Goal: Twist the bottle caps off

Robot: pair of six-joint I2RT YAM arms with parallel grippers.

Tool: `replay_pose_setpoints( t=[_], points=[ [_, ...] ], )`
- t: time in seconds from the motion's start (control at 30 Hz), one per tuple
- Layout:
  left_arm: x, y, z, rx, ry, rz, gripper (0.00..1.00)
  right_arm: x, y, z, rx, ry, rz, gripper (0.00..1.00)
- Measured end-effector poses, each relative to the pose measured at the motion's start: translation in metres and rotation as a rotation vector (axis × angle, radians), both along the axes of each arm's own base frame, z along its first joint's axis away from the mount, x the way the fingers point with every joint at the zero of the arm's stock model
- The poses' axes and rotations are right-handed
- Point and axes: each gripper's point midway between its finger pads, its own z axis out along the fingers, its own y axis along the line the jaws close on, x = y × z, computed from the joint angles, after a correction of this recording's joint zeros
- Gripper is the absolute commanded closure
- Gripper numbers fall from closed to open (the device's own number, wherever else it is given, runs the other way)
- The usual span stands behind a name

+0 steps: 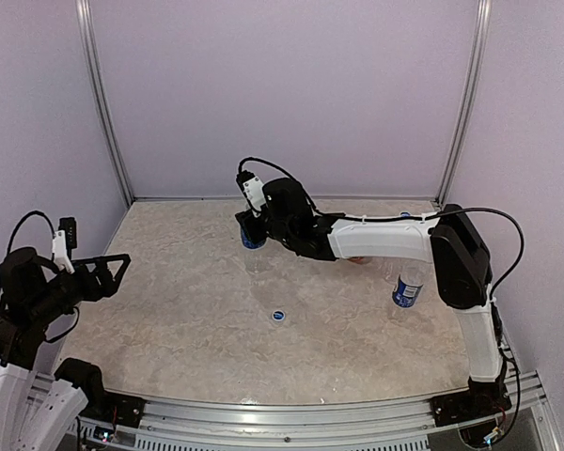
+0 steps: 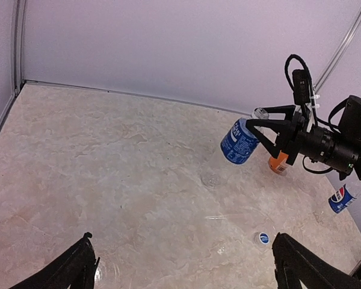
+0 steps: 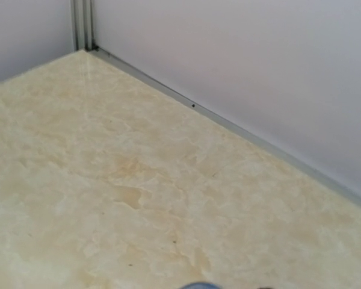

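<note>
A clear bottle with a blue label (image 2: 239,141) leans steeply, its white cap (image 2: 260,112) up and its clear base low by the table. My right gripper (image 2: 266,127) has its fingers around the bottle's upper part; I cannot tell whether they still clamp it. From above, that bottle (image 1: 253,235) shows at the right gripper (image 1: 251,224). A second blue-labelled bottle (image 1: 407,289) stands by the right arm. The short orange bottle (image 2: 278,162) stands behind the right gripper. A loose blue cap (image 1: 278,316) lies on the table. My left gripper (image 2: 186,271) is open and empty at the left.
The marble-patterned table (image 1: 188,319) is walled at the back and sides, with metal rails (image 1: 103,103) in the corners. The right arm (image 1: 385,240) reaches across the far middle. The right wrist view shows only the table, the wall and a blue sliver (image 3: 201,285).
</note>
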Motion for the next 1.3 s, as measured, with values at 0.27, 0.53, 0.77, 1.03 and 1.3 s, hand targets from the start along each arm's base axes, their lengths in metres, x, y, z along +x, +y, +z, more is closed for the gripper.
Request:
replay_pose_setpoints(
  t=[0.27,0.53,0.77,1.03,1.3],
  points=[
    [0.0,0.001,0.001,-0.011,-0.013,0.002,0.01,-0.003,0.003,0.001,-0.018,0.016,0.022,0.01],
    [0.0,-0.001,0.0,-0.015,-0.015,-0.009,0.01,-0.002,-0.005,0.044,-0.04,0.001,0.002,0.01],
    [-0.004,0.003,0.007,-0.021,-0.057,0.006,0.01,0.003,-0.091,0.121,-0.016,0.06,-0.149,0.01],
    [-0.011,0.006,0.016,-0.029,-0.118,0.018,0.01,0.066,-0.242,0.084,-0.17,0.327,-0.433,0.01],
    [-0.01,0.006,0.013,-0.031,-0.118,0.019,0.01,0.057,-0.276,-0.061,-0.445,0.716,-0.411,0.05]
  ],
)
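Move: The right hand is at the neck of the blue-labelled, uncapped bottle, whose middle is roughly 10 cm straight below. The orange bottle stands about 29 cm to this hand's right, 4 cm farther out and 14 cm lower; the clear white-capped bottle is some 38 cm right and 4 cm back, the blue-capped one 38 cm right and 15 cm back. From the left hand the orange bottle is roughly 26 cm ahead and 55 cm right. Already half open around the uncapped bottle's neck, the right fingers spread wide and come clear. The hand then lifts about 13 cm, swings some 28 cm right and a little forward, and sinks steeply towards the orange bottle's cap, the fingers tipping well down and turning roughly 25 degrees clockwise, still wide open. ##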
